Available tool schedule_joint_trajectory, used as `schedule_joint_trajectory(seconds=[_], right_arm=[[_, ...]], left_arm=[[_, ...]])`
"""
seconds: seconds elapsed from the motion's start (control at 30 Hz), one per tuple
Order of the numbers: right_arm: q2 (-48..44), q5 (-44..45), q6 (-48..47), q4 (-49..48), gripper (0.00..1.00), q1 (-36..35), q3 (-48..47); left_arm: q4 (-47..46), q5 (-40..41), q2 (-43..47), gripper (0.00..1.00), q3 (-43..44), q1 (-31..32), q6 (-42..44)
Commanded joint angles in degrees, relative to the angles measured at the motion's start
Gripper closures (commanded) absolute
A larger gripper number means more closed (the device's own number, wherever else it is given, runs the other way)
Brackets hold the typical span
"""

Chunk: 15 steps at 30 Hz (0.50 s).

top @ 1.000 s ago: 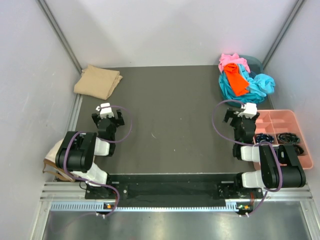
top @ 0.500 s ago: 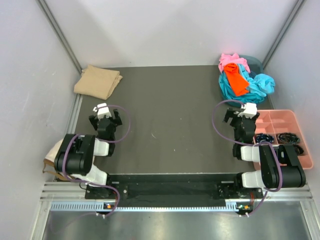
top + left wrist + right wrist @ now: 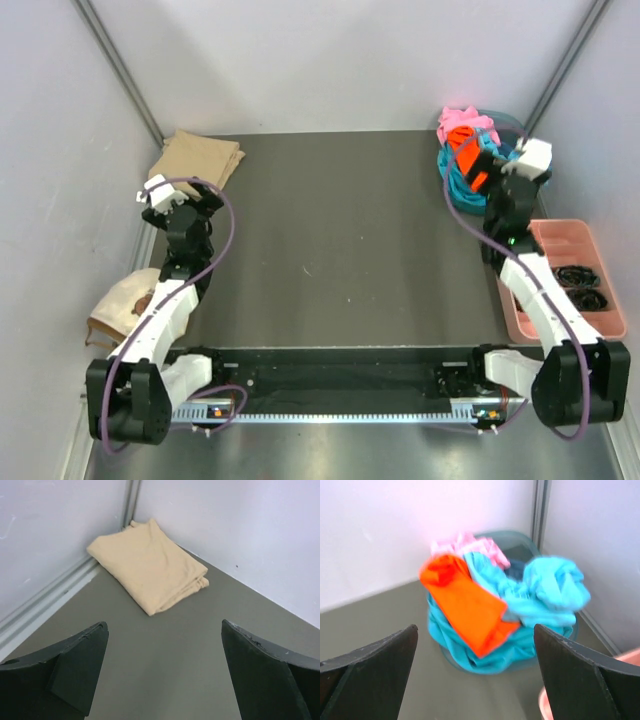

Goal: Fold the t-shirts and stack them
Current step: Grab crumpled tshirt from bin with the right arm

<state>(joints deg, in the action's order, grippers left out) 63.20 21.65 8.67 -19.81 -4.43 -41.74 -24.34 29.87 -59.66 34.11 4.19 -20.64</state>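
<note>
A folded tan t-shirt (image 3: 199, 161) lies in the back left corner, and the left wrist view shows the tan t-shirt (image 3: 150, 570) flat against the wall. My left gripper (image 3: 190, 203) hovers just short of it, open and empty; its fingers (image 3: 80, 665) frame bare table. At the back right, an orange t-shirt (image 3: 468, 162) drapes over teal t-shirts (image 3: 455, 186) with a pink t-shirt (image 3: 464, 121) behind. My right gripper (image 3: 487, 166) is open above that pile. In the right wrist view, the orange t-shirt (image 3: 470, 605), teal t-shirts (image 3: 542, 592) and pink t-shirt (image 3: 470, 546) lie ahead of the right gripper (image 3: 476, 652).
The pile sits in a grey-green bin (image 3: 516, 539) in the corner. A pink compartment tray (image 3: 556, 234) with dark items stands at the right edge. A cream cap-like thing (image 3: 123, 301) lies off the table's left edge. Walls close in on three sides.
Both arms have lifted and reached forward: the left toward the tan t-shirt at the back left, the right toward the pile at the back right. Both grippers stayed open.
</note>
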Motion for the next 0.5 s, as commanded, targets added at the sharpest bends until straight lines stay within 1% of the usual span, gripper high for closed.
schedule_joint_trajectory(seconds=[0.0, 0.03, 0.07, 0.1, 0.13, 0.2, 0.23, 0.27, 0.3, 0.33, 0.37, 0.4, 0.47], right_arm=[[6.64, 2.09, 4.17, 19.35, 0.01, -0.94, -19.38], [8.50, 1.65, 3.73, 24.51, 0.01, -0.94, -22.31], [10.52, 1.64, 3.03, 26.91, 0.01, -0.94, -25.38], [12.98, 1.82, 1.46, 28.67, 0.01, -0.94, -30.72], [16.92, 1.90, 0.22, 31.56, 0.01, -0.94, -33.12], [20.98, 4.17, -2.93, 33.78, 0.01, -0.93, -39.70], [24.92, 5.06, -4.00, 34.31, 0.01, -0.94, -41.65], [26.96, 5.77, -5.92, 35.88, 0.01, -0.85, -43.76], [29.24, 7.69, -5.85, 37.64, 0.01, -0.93, -49.18], [32.13, 7.62, -5.77, 39.74, 0.01, -0.85, -52.45], [36.77, 6.84, -6.64, 44.03, 0.01, -0.93, -55.62], [39.00, 5.96, -6.99, 45.03, 0.01, -0.85, -60.00], [41.64, 6.12, -7.00, 45.13, 0.01, -0.93, -61.44]], left_arm=[[13.23, -6.38, 1.12, 0.01, 4.73, 0.21, -0.64], [14.83, -6.75, 1.30, 0.01, 5.52, 0.21, 0.42], [17.02, -6.75, 1.30, 0.01, 7.01, 0.21, -0.35], [19.57, -7.62, 1.39, 0.01, 7.46, 0.21, -1.58], [20.03, -9.11, 1.39, 0.01, 7.81, 0.21, -2.20], [21.60, -11.40, 0.95, 0.01, 9.13, 0.21, -4.13], [23.79, -12.37, 0.43, 0.01, 9.48, 0.21, -5.27], [24.07, -12.73, -0.01, 0.01, 9.83, 0.21, -7.37], [24.07, -12.99, -0.89, 0.01, 10.01, 0.21, -8.26], [26.08, -13.34, -1.25, 0.01, 10.10, 0.21, -8.88], [26.18, -13.26, -1.68, 0.01, 10.01, 0.21, -9.93], [25.92, -12.91, -2.21, 0.01, 9.84, 0.21, -10.38], [25.22, -11.25, -2.83, 0.01, 9.49, 0.21, -10.30]])
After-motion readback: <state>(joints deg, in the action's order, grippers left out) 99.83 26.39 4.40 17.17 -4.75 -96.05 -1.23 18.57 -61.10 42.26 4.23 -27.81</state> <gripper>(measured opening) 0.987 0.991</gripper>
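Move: The orange t-shirt on top of the bin lies about 12 cm ahead of the right hand, some 2 cm to its left and 11 cm below. At much the same height, the turquoise bundle is 12 cm ahead and 10 cm right, and the pink t-shirt about 21 cm ahead, 1 cm left. The salmon tray sits 9 cm back, 18 cm right, 24 cm down. From the left hand, the orange t-shirt is roughly 65 cm right, 14 cm ahead and 9 cm lower. Out over the bin of crumpled t-shirts goes the right hand, some 13 cm forward in an arc that first climbs about 8 cm and then sinks 5, the open fingers tipping down about 20 degrees and touching nothing yet. The left hand, open and empty, eases a few centimetres right and down, tipping down and turning slightly clockwise. ##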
